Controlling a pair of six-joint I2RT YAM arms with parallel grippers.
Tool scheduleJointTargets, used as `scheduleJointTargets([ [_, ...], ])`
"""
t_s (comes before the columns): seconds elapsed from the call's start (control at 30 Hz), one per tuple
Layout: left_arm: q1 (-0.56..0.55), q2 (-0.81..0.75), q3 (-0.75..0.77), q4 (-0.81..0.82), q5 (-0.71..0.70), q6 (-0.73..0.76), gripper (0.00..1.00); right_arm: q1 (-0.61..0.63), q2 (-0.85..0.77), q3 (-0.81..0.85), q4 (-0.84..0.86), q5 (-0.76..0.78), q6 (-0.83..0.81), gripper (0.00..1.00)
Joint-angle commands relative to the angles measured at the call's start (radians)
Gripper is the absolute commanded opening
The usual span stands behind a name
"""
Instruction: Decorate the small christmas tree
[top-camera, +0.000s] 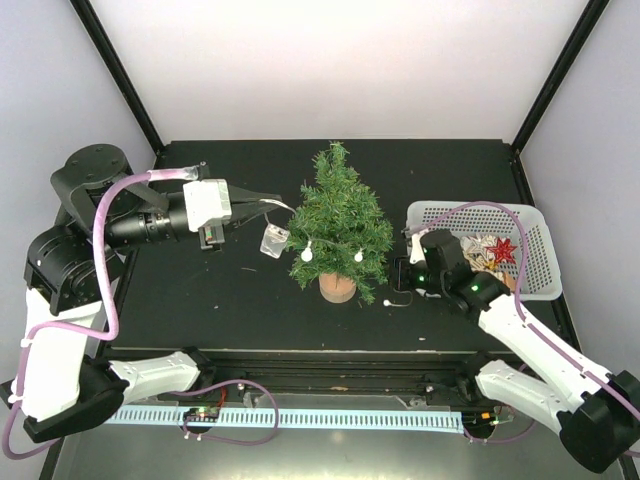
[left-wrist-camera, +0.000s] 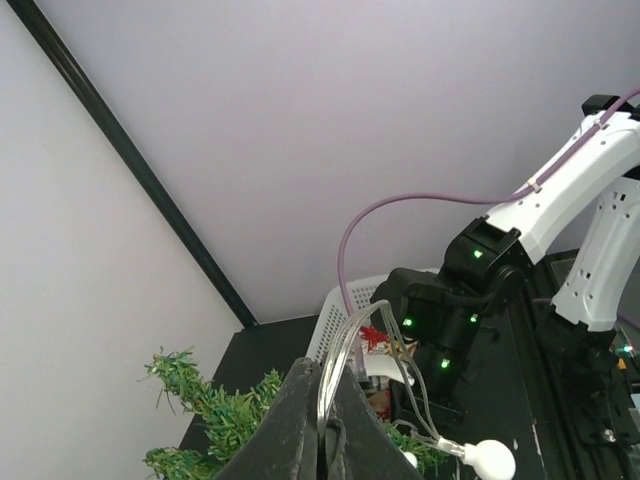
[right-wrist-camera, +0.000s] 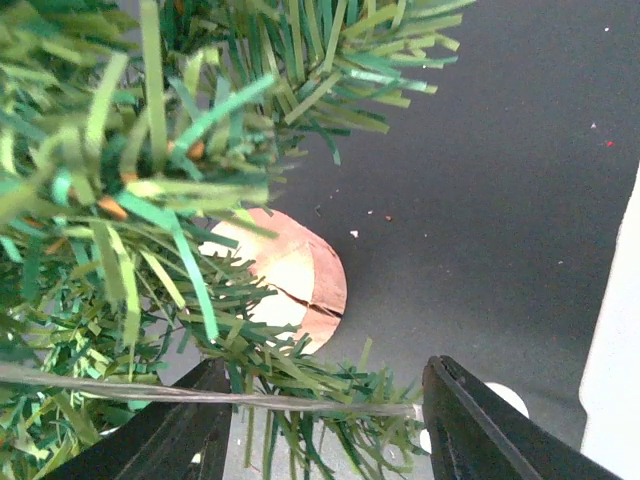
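Observation:
The small christmas tree (top-camera: 337, 222) stands mid-table on its round wooden base (top-camera: 338, 288). A clear light string with white bulbs (top-camera: 307, 254) drapes over its front. My left gripper (top-camera: 272, 203) is left of the tree, level with its upper branches, shut on a bundle of the string's clear wires (left-wrist-camera: 352, 352); a clear box (top-camera: 273, 241) hangs below it. My right gripper (top-camera: 400, 272) is open at the tree's lower right. In the right wrist view a strand of wire (right-wrist-camera: 250, 402) crosses the gap between its fingers (right-wrist-camera: 480, 425), with low branches (right-wrist-camera: 300, 385) in that gap.
A white perforated basket (top-camera: 535, 262) at the right holds ornaments, among them a red star (top-camera: 503, 248). A loose bulb (top-camera: 386, 300) on its wire lies on the black table by the tree's base. The right arm (left-wrist-camera: 480, 270) stands close beside the tree.

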Motion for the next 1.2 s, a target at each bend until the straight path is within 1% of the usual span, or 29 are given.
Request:
scheduleJointTargets([
  [0.0, -0.003, -0.008, -0.005, -0.001, 0.001, -0.018, 0.01, 0.009, -0.007, 0.019, 0.068, 0.051, -0.002, 0.49],
  [0.1, -0.003, -0.007, -0.006, 0.0, -0.001, -0.018, 0.02, 0.009, -0.008, 0.019, 0.077, 0.1, 0.015, 0.35],
  [0.17, -0.002, -0.009, -0.004, 0.001, -0.001, -0.019, 0.02, 0.009, -0.011, 0.022, 0.081, 0.119, 0.021, 0.29],
  [0.4, 0.0, -0.012, -0.008, 0.001, 0.002, -0.022, 0.02, 0.009, -0.019, 0.034, 0.086, 0.149, 0.031, 0.15],
  [0.63, 0.003, -0.027, -0.026, -0.001, -0.002, -0.016, 0.01, 0.009, -0.083, 0.034, 0.079, 0.208, 0.05, 0.11],
  [0.77, 0.002, -0.039, -0.043, -0.004, -0.016, -0.004, 0.01, 0.009, -0.128, 0.065, 0.046, 0.243, 0.054, 0.11],
  [0.93, 0.003, -0.061, -0.071, 0.001, -0.063, 0.011, 0.01, 0.009, -0.185, 0.146, -0.03, 0.284, 0.041, 0.11],
  [1.17, 0.005, -0.096, -0.107, 0.027, -0.162, 0.033, 0.02, 0.009, -0.222, 0.328, -0.12, 0.333, 0.001, 0.11],
])
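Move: About 2 cm ahead of the right hand and level with it, a stretch of the light string's wire runs between its open fingers. The tree's pot stands some 16 cm to its left, 6 cm farther out and 12 cm lower; the basket's middle is about 20 cm to its right, 13 cm ahead and 12 cm below. From the left hand, that wire lies roughly 28 cm right, 13 cm ahead and 40 cm down. Easing about 2 cm forward, the right hand shuts its fingers on the wire beside the tree, then lifts it away from the pot, ending some 15 cm higher and 5 cm to the right, with the fingers tilting up and swinging clockwise. The left hand keeps its grip on the battery-box end and sinks about 2 cm late on. ##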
